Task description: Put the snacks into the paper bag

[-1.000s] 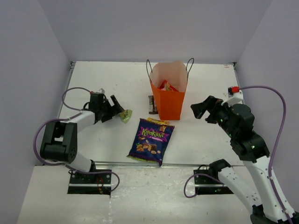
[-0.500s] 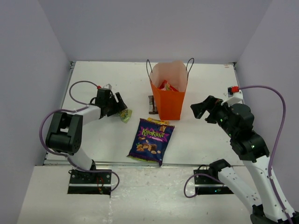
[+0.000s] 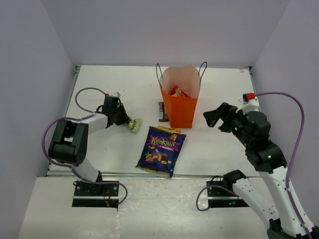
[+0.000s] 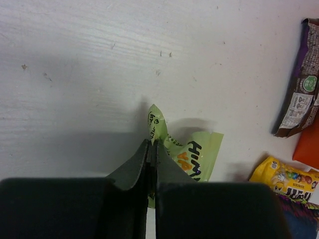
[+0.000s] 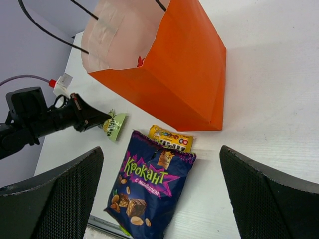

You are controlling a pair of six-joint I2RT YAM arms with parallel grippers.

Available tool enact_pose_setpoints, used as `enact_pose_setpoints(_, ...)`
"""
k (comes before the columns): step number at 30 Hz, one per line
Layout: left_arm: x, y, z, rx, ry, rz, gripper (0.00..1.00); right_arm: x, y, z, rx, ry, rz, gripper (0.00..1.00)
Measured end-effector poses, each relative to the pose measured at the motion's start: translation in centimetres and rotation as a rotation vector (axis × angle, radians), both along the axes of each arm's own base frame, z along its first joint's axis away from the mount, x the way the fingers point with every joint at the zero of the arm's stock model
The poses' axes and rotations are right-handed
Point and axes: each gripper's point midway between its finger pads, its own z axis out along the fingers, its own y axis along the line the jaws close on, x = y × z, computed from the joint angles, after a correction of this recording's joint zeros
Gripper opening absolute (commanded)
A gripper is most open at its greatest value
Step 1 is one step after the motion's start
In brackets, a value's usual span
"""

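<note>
My left gripper [image 3: 125,121] is shut on a corner of the tiny green-yellow wrapper [image 3: 134,124] [image 4: 194,154], which lies on the white table left of the orange paper bag [image 3: 179,107] [image 5: 174,74]. The bag stands upright with red and orange packets [image 3: 178,91] inside. In front of it lie the large dark purple nut bag [image 3: 161,150] [image 5: 149,184] and the small yellow pack [image 3: 168,130] [image 5: 171,139], partly under it. A small brown bar [image 3: 161,111] [image 4: 299,94] lies against the bag's left side. My right gripper [image 3: 212,115] [image 5: 159,149] hovers open to the right of the bag, holding nothing.
Grey walls enclose the table on the left, back and right. The black cord handles [image 5: 55,35] rise above the bag's open mouth. My left arm's cable [image 3: 84,94] loops over the table behind it.
My left gripper has moved right onto the green-yellow wrapper and shut on its corner. The wrapper has shifted a little. The right arm has not moved.
</note>
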Motion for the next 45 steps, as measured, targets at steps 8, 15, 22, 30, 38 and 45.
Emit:
enact_pose_setpoints(8, -0.9, -1.1, 4.3, -0.062, -0.061, -0.05, 0.0, 0.0, 0.0, -0.1, -0.002, 0.003, 0.0, 0.99)
enact_pose_setpoints(15, -1.2, -3.5, 14.3, -0.181, -0.298, -0.147, 0.0, 0.4, 0.5, -0.6, -0.004, 0.025, 0.018, 0.99)
enact_pose_setpoints(22, -3.5, -8.5, 27.0, -0.256, -0.573, -0.286, 0.0, 0.5, 0.7, -0.5, -0.002, 0.029, 0.025, 0.99)
enact_pose_setpoints(30, -5.1, -12.5, 35.7, -0.317, -0.733, -0.373, 0.0, 0.5, 0.7, 0.4, 0.011, 0.012, 0.023, 0.99)
enact_pose_setpoints(38, -3.4, -17.3, 38.8, -0.348, -0.752, -0.434, 0.0, 0.5, 0.7, 0.6, 0.015, 0.009, 0.023, 0.99)
enact_pose_setpoints(45, 1.6, -22.1, 39.4, -0.359, -0.742, -0.466, 0.0, 0.3, 0.7, 2.3, 0.028, -0.028, 0.023, 0.99)
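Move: About 24 cm to the right of the left hand and 1 cm farther out stands the orange paper bag, its middle some 10 cm higher; the hand already pinches the green snack at table level. The dark bar lies roughly 16 cm right and 4 cm ahead of the hand, the yellow pack about 20 cm right and 5 cm back, the Krokant bag 16 cm right and 16 cm back. From the right hand, the paper bag is some 16 cm ahead, 13 cm left and 18 cm below. Lifting the green snack off the table, the left hand keeps its pinch and climbs fast by about 40 cm, drifting back a little, while it swings some 22 cm right to the paper bag. Near the top it levels off and reaches forward again over the mouth. The wrist tips the fingers up from their steep downward slant by around 40 degrees and turns clockwise. ##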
